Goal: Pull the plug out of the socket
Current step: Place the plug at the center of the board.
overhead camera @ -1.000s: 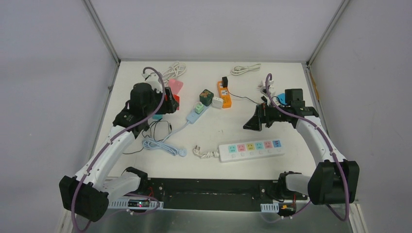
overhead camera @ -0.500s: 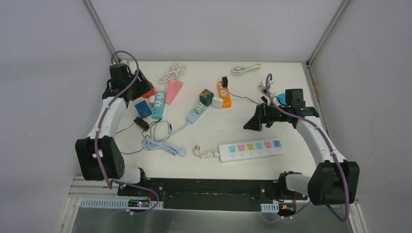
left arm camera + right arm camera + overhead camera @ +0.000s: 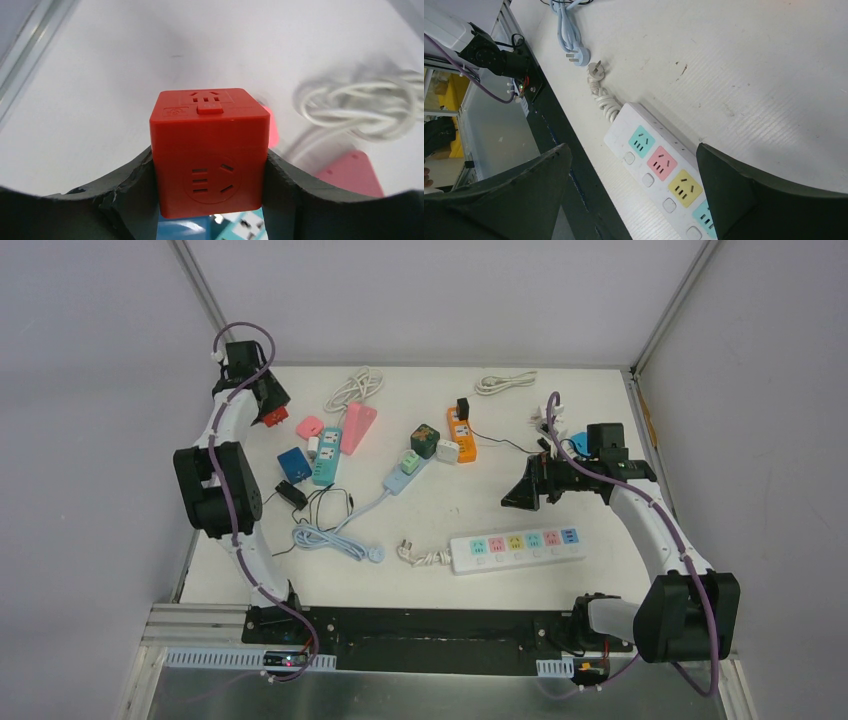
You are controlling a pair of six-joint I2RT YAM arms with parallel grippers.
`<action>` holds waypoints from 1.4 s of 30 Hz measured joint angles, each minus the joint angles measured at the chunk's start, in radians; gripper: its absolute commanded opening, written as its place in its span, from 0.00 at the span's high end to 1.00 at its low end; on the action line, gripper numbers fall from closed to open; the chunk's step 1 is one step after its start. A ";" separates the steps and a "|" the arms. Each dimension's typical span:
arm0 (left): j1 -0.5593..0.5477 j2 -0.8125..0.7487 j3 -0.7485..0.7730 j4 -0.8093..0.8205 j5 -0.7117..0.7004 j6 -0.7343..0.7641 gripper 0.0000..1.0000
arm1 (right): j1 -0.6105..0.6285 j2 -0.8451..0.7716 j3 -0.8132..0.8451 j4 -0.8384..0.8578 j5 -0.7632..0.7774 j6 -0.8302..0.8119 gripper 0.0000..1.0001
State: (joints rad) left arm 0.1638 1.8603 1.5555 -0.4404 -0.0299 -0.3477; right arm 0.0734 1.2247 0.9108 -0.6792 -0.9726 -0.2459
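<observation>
A red cube plug (image 3: 210, 150) with socket faces is pinched between the dark fingers of my left gripper (image 3: 210, 185). The top view shows that gripper (image 3: 268, 412) and the red cube (image 3: 273, 418) above the table's far left corner. The cube hangs apart from the teal socket strip (image 3: 326, 456), which lies to its right with a white plug still in it. A blurred bit of the teal strip shows under the cube in the left wrist view. My right gripper (image 3: 520, 495) hovers open at the right, empty (image 3: 631, 147).
A white multi-colour power strip (image 3: 517, 548) lies under the right gripper. Nearby lie a pink strip (image 3: 357, 425), blue cube (image 3: 294, 462), light-blue strip (image 3: 405, 472), orange strip (image 3: 461, 435), coiled white cables (image 3: 355, 388) and a blue cable coil (image 3: 330, 537).
The left arm swung from the middle left back to the far left corner, carrying the red cube away from the teal strip. The right arm stayed put.
</observation>
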 measured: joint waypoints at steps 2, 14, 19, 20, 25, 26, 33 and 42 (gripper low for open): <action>0.025 0.062 0.034 -0.013 -0.017 0.000 1.00 | 0.000 0.000 0.000 0.000 0.000 0.000 0.00; 0.078 0.271 0.125 -0.114 0.011 0.000 0.55 | 0.000 0.009 0.000 -0.008 0.014 -0.011 0.00; 0.078 0.283 0.150 -0.127 0.016 -0.001 0.27 | 0.000 0.016 0.000 -0.008 0.022 -0.014 0.00; 0.078 0.283 0.154 -0.130 0.016 0.000 0.22 | 0.000 0.016 0.000 -0.008 0.023 -0.015 0.00; 0.078 0.283 0.161 -0.138 0.022 -0.002 0.01 | 0.000 0.016 0.004 -0.014 0.023 -0.018 0.00; 0.078 0.283 0.161 -0.140 0.024 -0.004 0.01 | 0.000 0.016 0.005 -0.015 0.023 -0.018 0.00; 0.078 0.253 0.156 -0.153 0.031 -0.003 0.01 | -0.002 0.016 0.005 -0.020 0.024 -0.020 0.00; 0.078 -0.115 -0.008 -0.104 0.063 0.054 0.01 | -0.010 0.013 0.005 -0.025 0.026 -0.028 0.00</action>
State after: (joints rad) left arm 0.2420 1.7451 1.5475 -0.5446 0.0326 -0.2939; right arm 0.0635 1.2373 0.9154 -0.7044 -0.9466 -0.2737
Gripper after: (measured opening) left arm 0.990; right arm 0.996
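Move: The bare patch of board where my left hand will set the red plug it already holds lies about 4 cm to its left, level with it fore and aft, and some 10 cm below. On the board, the pink plug is 6 cm to this hand's right and 1 cm ahead; the blue plug is 9 cm back and 4 cm right; the teal power strip is 7 cm back and 12 cm right. From my idle right hand, that patch is roughly 25 cm ahead, 60 cm left and 12 cm lower. With the red plug still pinched, my left hand sinks about 10 cm and drifts some 4 cm left, tipping its fingers roughly 15 degrees steeper, down to the bare board left of the pink plug. It holds there and opens wide to let go, then rises about 13 cm, easing back a little towards my base as the wrist levels back to its starting tilt. ##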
